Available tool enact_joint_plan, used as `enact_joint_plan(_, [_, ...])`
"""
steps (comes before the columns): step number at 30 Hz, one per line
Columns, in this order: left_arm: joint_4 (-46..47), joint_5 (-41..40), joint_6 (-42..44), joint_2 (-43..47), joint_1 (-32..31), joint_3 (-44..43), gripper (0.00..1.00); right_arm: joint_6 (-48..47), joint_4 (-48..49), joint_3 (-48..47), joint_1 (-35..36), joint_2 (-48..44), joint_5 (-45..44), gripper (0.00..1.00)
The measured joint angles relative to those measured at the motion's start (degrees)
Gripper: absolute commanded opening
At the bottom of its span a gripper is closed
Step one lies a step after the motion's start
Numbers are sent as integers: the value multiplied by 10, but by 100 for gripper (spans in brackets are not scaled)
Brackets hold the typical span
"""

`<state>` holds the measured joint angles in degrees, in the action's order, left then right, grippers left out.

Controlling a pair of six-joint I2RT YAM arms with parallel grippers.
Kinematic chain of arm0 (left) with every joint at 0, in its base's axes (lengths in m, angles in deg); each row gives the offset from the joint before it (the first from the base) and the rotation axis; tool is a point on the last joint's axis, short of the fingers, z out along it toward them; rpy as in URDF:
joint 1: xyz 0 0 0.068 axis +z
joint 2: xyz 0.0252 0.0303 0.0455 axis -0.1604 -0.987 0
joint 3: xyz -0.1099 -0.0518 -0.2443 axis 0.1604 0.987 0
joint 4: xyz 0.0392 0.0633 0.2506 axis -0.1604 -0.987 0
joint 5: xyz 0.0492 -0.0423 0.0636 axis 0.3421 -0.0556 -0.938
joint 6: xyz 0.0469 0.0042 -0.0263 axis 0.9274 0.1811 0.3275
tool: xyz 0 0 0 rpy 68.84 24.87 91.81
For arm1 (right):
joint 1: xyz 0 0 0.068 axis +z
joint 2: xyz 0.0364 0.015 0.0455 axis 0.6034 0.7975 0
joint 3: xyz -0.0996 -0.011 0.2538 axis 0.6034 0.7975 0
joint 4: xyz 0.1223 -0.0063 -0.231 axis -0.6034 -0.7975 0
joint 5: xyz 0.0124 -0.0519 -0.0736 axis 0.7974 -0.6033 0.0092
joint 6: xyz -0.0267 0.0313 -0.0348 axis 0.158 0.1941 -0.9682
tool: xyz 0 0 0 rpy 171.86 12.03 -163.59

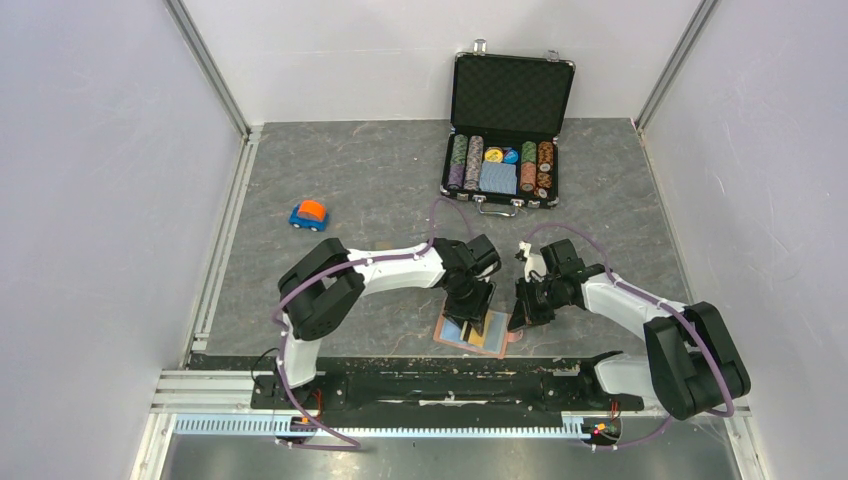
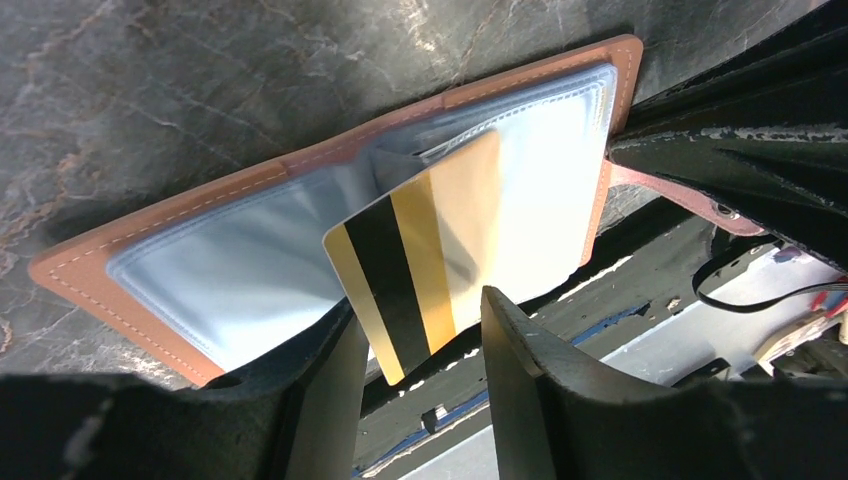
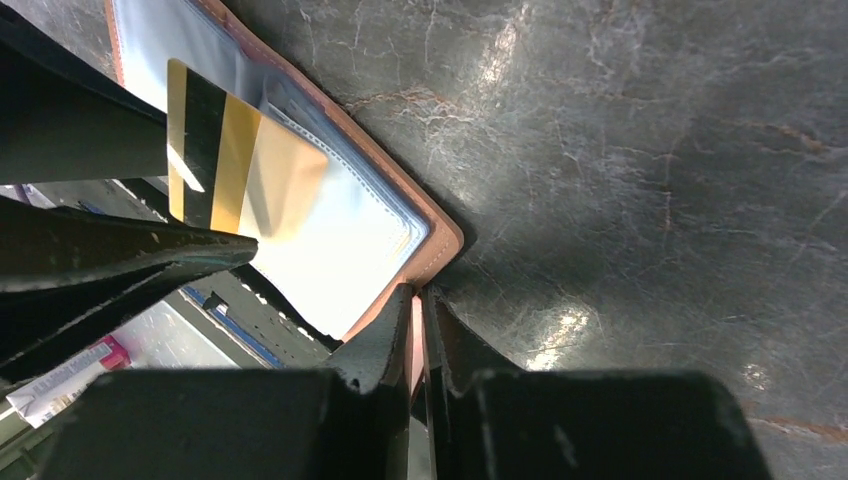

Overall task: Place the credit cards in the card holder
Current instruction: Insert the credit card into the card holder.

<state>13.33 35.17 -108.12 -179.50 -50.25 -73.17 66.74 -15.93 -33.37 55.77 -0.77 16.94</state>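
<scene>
The tan card holder (image 1: 450,334) lies open near the table's front edge, clear sleeves up. A gold credit card (image 2: 430,235) with a black stripe sits partly in a sleeve, one corner sticking out toward the table edge. My left gripper (image 2: 418,310) is open, its fingers on either side of that corner without touching it. From the right, my right gripper (image 3: 417,297) is shut on the holder's leather snap tab (image 3: 416,335), at the middle of the holder's right edge. The top view shows the card (image 1: 481,330) below the left gripper (image 1: 472,308) and the right gripper (image 1: 522,318) beside it.
A black poker-chip case (image 1: 505,150) stands open at the back, with chips and a blue deck. A blue and orange toy car (image 1: 309,214) sits at the left. The black base rail (image 1: 400,385) runs just in front of the holder. Walls close in both sides.
</scene>
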Motion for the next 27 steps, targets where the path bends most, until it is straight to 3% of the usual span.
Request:
enact_joint_plan(8, [-25, 20, 26, -33, -14, -42, 51, 0, 0, 0, 0, 0, 2, 5])
enact_joint_plan(16, [-18, 54, 33, -35, -21, -42, 67, 0, 0, 0, 0, 0, 3, 5])
enact_joint_plan(24, [-60, -18, 66, -14, -29, -47, 77, -1, -5, -3, 0, 1, 0, 5])
enact_joint_plan(27, [-78, -48, 74, -4, -29, -47, 75, -2, -9, -7, 0, 6, -2, 5])
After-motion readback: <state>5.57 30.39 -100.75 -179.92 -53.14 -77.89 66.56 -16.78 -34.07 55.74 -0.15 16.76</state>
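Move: Just below the left hand, its middle about 1 cm ahead, 1 cm to the right and 2 cm down, is the yellow credit card with the black band, half in its pocket. That pocket on the card holder's right half is centred about 4 cm right, level with the hand; the holder's left panel is some 4 cm left and 1 cm ahead. The strap is about 9 cm right and 1 cm back. From the right hand the card lies roughly 8 cm left. Pushing the card by its free left edge with a fingertip, the left hand slides about 2 cm back and 2 cm right, driving the card into the right pocket. It then reverses, going some 2.5 cm left and 1.5 cm forward, rising slightly and spreading its fingers clear of the card. The right hand stays put, still pinching the strap. ##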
